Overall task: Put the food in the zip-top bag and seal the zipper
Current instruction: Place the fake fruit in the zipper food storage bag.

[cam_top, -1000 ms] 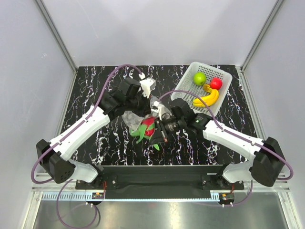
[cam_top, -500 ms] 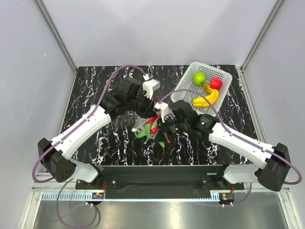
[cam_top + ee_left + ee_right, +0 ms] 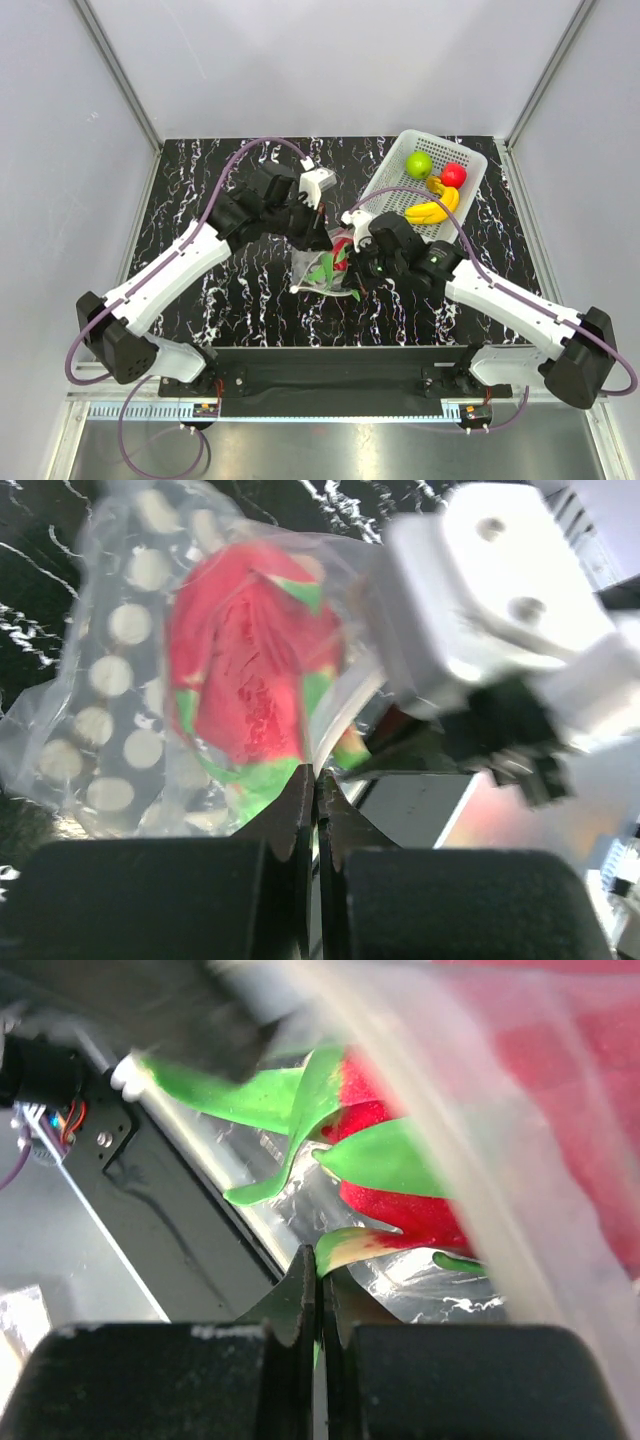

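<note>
The zip-top bag [image 3: 308,272], clear with white dots, hangs just above the marbled table between the two arms. My left gripper [image 3: 325,238] is shut on the bag's mouth edge; in the left wrist view a thin clear strip runs between its fingertips [image 3: 318,772]. The red green-topped fruit [image 3: 250,670] shows through the dotted film [image 3: 110,680]. My right gripper [image 3: 350,262] is shut on one of that fruit's leaf tips [image 3: 372,1245], with the red body [image 3: 400,1205] just beyond and the bag film [image 3: 560,1160] draped over it. The zipper cannot be told from the film.
A white perforated basket [image 3: 470,158] stands at the back right. It holds a green round fruit [image 3: 418,165], a red round one [image 3: 454,175] and a yellow banana bunch [image 3: 432,210]. The enclosure's walls close in on both sides.
The right gripper has carried the red fruit right and away from the arm bases. The bag has shifted right with the left gripper and now wraps the fruit.
</note>
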{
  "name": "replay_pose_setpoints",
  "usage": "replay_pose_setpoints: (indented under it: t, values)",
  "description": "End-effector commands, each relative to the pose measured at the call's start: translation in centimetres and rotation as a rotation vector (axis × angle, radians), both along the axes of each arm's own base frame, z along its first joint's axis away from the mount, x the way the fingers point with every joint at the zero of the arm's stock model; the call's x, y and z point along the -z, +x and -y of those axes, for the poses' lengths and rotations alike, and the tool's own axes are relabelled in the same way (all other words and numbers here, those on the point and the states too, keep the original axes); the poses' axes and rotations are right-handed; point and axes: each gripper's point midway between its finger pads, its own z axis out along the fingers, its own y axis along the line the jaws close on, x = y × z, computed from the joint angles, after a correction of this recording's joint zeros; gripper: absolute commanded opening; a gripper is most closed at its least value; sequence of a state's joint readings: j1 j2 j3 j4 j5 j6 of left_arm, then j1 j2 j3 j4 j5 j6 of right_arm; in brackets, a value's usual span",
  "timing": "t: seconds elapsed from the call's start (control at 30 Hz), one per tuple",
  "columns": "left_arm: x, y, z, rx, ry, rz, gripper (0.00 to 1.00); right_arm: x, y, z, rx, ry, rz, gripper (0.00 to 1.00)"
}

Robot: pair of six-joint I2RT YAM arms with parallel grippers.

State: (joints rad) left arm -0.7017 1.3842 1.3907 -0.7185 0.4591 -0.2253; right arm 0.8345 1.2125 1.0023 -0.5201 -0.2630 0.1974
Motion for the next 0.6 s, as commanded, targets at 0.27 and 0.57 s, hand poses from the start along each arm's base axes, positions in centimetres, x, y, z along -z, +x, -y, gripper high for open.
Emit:
replay_pose_setpoints:
  t: [0.27, 0.57]
  values:
    - [-4.4, -2.9, 2.3, -0.050, -0.214, -0.080, 0.00, -3.3, 7.3, -2.6, 0.379, 0.189, 0.063, 0.14]
    - [-5.1, -2.1, 1.9, -0.137, -0.266, -0.103, 0.00, -6.6, 6.5, -2.5, 0.376, 0.332, 0.103, 0.64]
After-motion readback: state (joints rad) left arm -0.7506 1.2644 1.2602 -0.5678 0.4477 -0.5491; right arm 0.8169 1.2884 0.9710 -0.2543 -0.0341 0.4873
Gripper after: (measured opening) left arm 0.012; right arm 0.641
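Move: The dragon fruit, its leaf tip pinched in the right fingers, is already partly inside the bag, its body about 5 cm ahead, 4 cm left and a little below that hand. The bag's open mouth is some 3 cm ahead and 2 cm left of the right hand; the banana in the basket lies roughly 17 cm ahead, 20 cm right and 14 cm lower. From the left hand, gripping the bag's rim, the dragon fruit is about 1 cm ahead, 3 cm right and 7 cm below. The dragon fruit's leaf is let go at the bag's mouth: the right hand carries it forward about 6 cm and slightly left, dipping a little and rising again, turning some 20 degrees clockwise, and its fingers spread past half open on the way. The left hand keeps its pinch on the rim, drawing it back about 3 cm and up 2 cm as the wrist tilts. ##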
